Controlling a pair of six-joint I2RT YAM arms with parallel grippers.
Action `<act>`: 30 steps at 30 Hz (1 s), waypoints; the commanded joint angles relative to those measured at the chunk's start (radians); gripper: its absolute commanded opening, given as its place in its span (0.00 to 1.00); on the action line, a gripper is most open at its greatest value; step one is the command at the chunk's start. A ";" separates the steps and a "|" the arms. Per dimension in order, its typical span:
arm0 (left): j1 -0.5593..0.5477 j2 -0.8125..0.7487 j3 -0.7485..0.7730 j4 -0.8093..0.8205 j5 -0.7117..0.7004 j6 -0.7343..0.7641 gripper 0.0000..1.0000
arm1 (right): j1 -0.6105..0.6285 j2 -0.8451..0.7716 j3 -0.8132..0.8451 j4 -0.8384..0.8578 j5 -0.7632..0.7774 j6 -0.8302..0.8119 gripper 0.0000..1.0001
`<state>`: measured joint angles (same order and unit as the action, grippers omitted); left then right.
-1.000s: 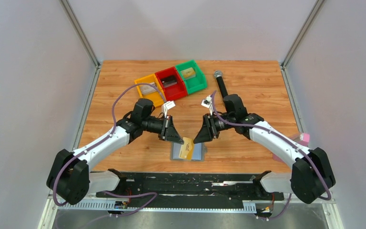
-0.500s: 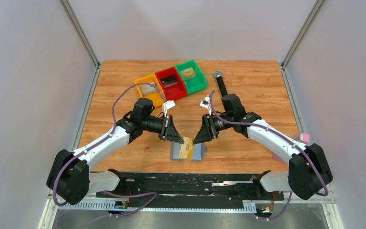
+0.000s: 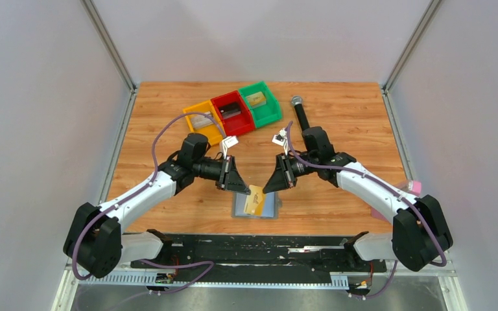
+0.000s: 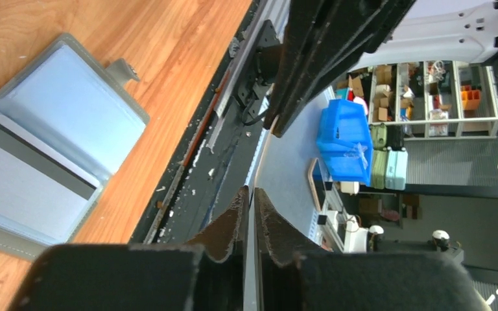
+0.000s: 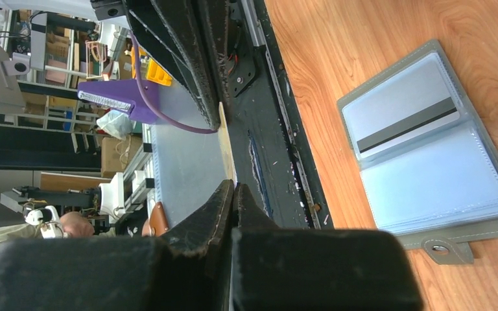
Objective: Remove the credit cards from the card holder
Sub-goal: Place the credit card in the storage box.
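The card holder (image 3: 270,208) lies open and flat near the table's front edge, grey-blue with clear pockets. In the wrist views a pale credit card with a dark stripe (image 4: 34,155) (image 5: 405,126) sits in one pocket of the card holder (image 4: 71,110) (image 5: 441,181). A tan-gold credit card (image 3: 255,202) hangs tilted just above it. My left gripper (image 3: 246,189) (image 4: 251,194) is shut on that card's left end, the thin edge (image 4: 252,259) showing between its fingers. My right gripper (image 3: 266,189) (image 5: 233,188) is shut on the card's opposite corner, where the tan edge (image 5: 227,146) runs into its tips.
A yellow bin (image 3: 201,120), a red bin (image 3: 231,110) and a green bin (image 3: 260,101) stand in a row at the back, each holding something flat. A black microphone-like rod (image 3: 300,114) lies behind the right arm. A pink item (image 3: 414,188) sits at the right edge.
My right gripper has gone from part open to shut, closing on the tan-gold card's corner. The left arm and the card holder have stayed put.
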<state>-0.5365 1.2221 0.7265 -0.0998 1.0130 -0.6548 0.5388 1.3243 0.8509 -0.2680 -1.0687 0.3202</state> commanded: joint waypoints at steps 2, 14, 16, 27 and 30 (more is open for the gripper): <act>-0.006 -0.028 0.041 -0.072 -0.067 0.048 0.32 | -0.002 -0.020 0.003 0.076 0.015 0.021 0.00; 0.012 -0.130 0.226 -0.453 -0.600 0.201 1.00 | -0.123 0.010 0.119 0.070 0.167 0.091 0.00; 0.012 -0.157 0.253 -0.501 -0.693 0.223 1.00 | -0.156 0.056 0.170 0.070 0.201 0.101 0.00; 0.012 -0.253 0.323 -0.645 -0.987 0.324 1.00 | -0.254 0.413 0.651 0.061 0.658 0.140 0.00; 0.012 -0.254 0.327 -0.665 -0.975 0.333 1.00 | -0.262 0.520 0.773 0.079 0.712 0.146 0.00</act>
<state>-0.5278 0.9794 1.0149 -0.7158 0.1036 -0.3740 0.2867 1.7439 1.4792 -0.2344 -0.5110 0.4427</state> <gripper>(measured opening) 0.997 0.013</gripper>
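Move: Both closed grippers hold the gold card at the start, low over the open card holder, which lies about 13 cm below the right hand and 2 cm to its left. The green storage box is some 40 cm ahead of the right hand and about level sideways, 13 cm lower. The red box stands about 11 cm left of the green and 4 cm nearer; the microphone 33 cm ahead of the hand and 16 cm right. From the left hand the green box lies about 40 cm ahead, 4 cm right. The left fingers open wide and let go of the gold card while the right keeps its pinch. The right hand then carries the card forward about 28 cm towards the green box, speeding up, rising some 5 cm and drifting slightly right, its wrist swinging about 45 degrees clockwise. The left hand dips briefly, then backs off left and forward, about 13 cm in all, turning counter-clockwise. ##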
